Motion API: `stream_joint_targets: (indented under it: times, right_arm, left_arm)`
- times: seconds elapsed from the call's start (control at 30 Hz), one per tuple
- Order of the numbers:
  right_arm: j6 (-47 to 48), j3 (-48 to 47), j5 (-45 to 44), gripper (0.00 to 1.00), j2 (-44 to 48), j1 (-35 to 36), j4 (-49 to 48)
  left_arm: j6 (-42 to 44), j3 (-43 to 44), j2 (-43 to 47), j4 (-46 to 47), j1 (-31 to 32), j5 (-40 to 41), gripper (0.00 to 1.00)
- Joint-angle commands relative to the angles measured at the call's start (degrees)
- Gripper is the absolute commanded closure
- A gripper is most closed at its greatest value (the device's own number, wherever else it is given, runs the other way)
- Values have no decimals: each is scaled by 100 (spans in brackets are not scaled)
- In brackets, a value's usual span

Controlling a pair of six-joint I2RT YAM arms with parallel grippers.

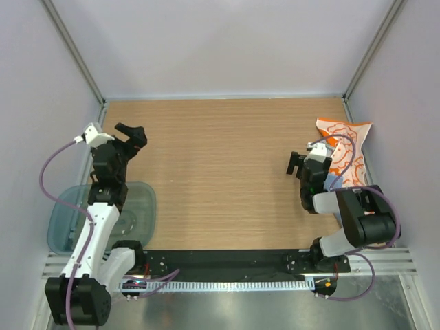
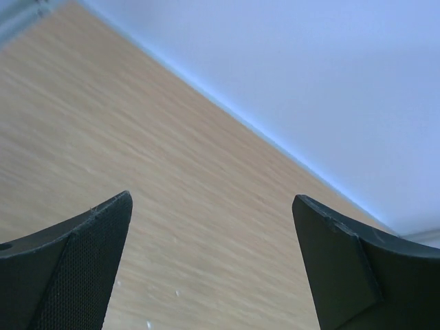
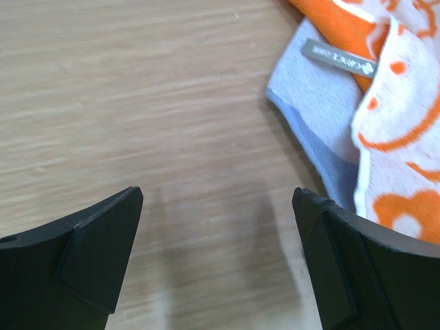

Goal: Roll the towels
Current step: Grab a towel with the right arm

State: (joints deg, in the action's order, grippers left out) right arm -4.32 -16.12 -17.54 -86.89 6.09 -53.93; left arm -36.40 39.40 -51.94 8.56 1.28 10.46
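The towels lie in a heap at the table's right side. An orange and white swirly towel (image 1: 346, 141) is on top, and a pale blue towel (image 1: 333, 181) peeks out beneath it. In the right wrist view the pale blue towel (image 3: 313, 110) with a grey label sits partly under the patterned towel (image 3: 405, 144). My right gripper (image 1: 297, 165) (image 3: 216, 199) stands open just left of the heap, with only bare wood between its fingers. Far across the table my left gripper (image 1: 130, 136) (image 2: 212, 199) is open too, over bare wood, holding nothing.
A translucent blue-green plastic tray (image 1: 141, 199) sits at the near left, partly under the left arm. Pale walls (image 1: 220, 48) enclose the wooden table (image 1: 220, 172) at the back and both sides. A black rail runs along the near edge.
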Motion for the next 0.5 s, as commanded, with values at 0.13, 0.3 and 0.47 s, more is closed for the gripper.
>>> stream_joint_targets:
  times: [0.13,0.3,0.47]
  right_arm:
    - [-927,-2569,-2051,0,2102,710,4000]
    - [-2229,-3964,-1133,0,2134,-711,5926]
    - [-2495,-6275,-1024,0,73,-1443,8289]
  left_arm:
    - [-1563,882,-325,-1872,12,-2697,0]
    - [-503,2115,-510,-4515,443,-2348,0]
    - [176,2283,-37,-5679,522,-1443,0]
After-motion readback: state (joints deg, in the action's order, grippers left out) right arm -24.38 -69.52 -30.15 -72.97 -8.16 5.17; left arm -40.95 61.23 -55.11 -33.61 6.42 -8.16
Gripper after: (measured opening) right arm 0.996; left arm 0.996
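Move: From the right gripper, the orange-and-white towel's middle lies about 12 cm to the right, 1 cm ahead and 5 cm lower. The blue towel shows from under it, its main visible part roughly 11 cm back from the gripper and 10 cm right. The side wall stands some 19 cm straight to the right. From the left gripper, the orange-and-white towel is roughly 65 cm right, 2 cm ahead and 26 cm below. Lift the open right gripper fast, about 28 cm, then swing it some 12 cm right, above the orange-and-white towel and nearer the side wall, turning clockwise and levelling the fingers; touch nothing. Meanwhile bring the open left gripper right, then back, in a shallow dip that comes up again, turning clockwise and tipping down. ##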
